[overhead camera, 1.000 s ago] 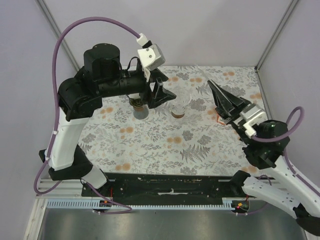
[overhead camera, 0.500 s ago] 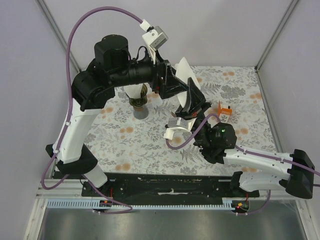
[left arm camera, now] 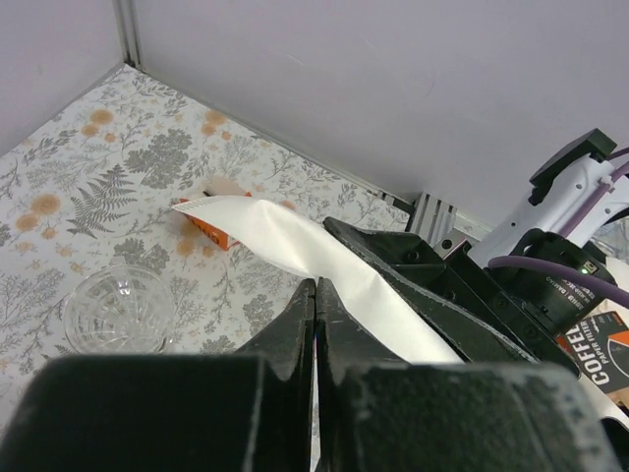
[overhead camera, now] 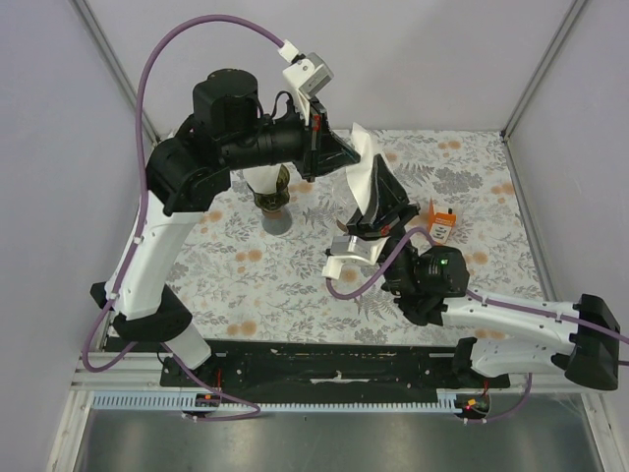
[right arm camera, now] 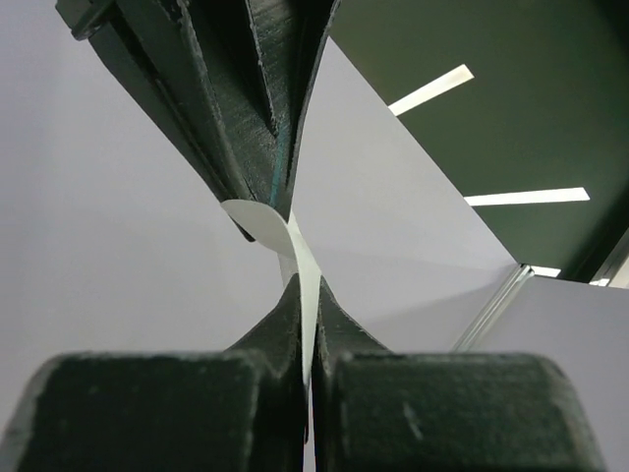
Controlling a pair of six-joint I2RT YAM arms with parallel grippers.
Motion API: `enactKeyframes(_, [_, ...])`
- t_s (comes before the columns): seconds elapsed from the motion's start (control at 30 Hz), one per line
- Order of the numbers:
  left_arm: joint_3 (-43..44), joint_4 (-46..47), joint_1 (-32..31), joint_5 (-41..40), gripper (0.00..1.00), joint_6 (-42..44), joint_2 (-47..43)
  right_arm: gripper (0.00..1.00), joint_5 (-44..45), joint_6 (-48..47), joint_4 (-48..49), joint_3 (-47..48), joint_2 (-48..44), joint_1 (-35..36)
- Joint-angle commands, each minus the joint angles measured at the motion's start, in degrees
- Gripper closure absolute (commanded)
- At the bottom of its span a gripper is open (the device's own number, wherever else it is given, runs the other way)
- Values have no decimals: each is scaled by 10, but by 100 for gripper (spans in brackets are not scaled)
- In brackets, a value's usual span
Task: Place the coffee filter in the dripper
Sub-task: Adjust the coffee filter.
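Note:
The white paper coffee filter [overhead camera: 362, 163] hangs in the air over the middle of the table, held from two sides. My left gripper [overhead camera: 346, 155] is shut on its upper edge; in the left wrist view the jaws [left arm camera: 315, 285] meet on the filter [left arm camera: 295, 241]. From below, my right gripper [overhead camera: 376, 194] is shut on the filter's lower part, and the sheet [right arm camera: 257, 221] rises from its closed jaws [right arm camera: 306, 285] to the left fingers [right arm camera: 246, 118]. The clear glass dripper [left arm camera: 118, 310] stands on the floral cloth below.
A brown-topped glass vessel [overhead camera: 275, 205] stands under the left arm's forearm. An orange box [overhead camera: 442, 222] sits right of the grippers, and a coffee bag [left arm camera: 601, 356] shows at the left wrist view's right edge. Frame posts and walls bound the back corners.
My left gripper was open beside the filter half a second ago and has shut on its upper edge. The right arm was already reaching in from the right side a second ago and now moves slowly.

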Motion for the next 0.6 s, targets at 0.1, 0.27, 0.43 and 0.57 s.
enactKeyframes(0.1, [6,-7,3,9,98,60,-16,46,9,140,-194,14,-76,-2])
enactKeyframes(0.27, [15,-45,2,-19,98,171,-28,2,-17,332,-442,61,-148,-47])
enactKeyframes(0.43, [24,-99,1,-35,98,289,-43,2,-368,546,-780,145,-219,-190])
enactKeyframes(0.57, [22,-145,-4,-1,98,339,-47,2,-525,580,-926,229,-186,-238])
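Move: The coffee filter is pinched by both hands, high over the table. Its middle is about 2 cm right and 1 cm back of the left hand, and 2 cm left and 1 cm ahead of the right. From the left hand the dripper lies some 17 cm ahead, 17 cm left and 36 cm down; the clear glass is 17 cm ahead, 2 cm right and 46 cm below. The orange box is about 12 cm ahead, 20 cm right and 46 cm below the right hand. Rightward and down, the right hand backs off about 4 cm from the filter as its fingers spring wide open and let go, the wrist tipping down and swinging counter-clockwise, about 30 degrees each. The left keeps its pinch and draws the filter left and slightly down, rolling roughly 20 degrees about its fingers. ##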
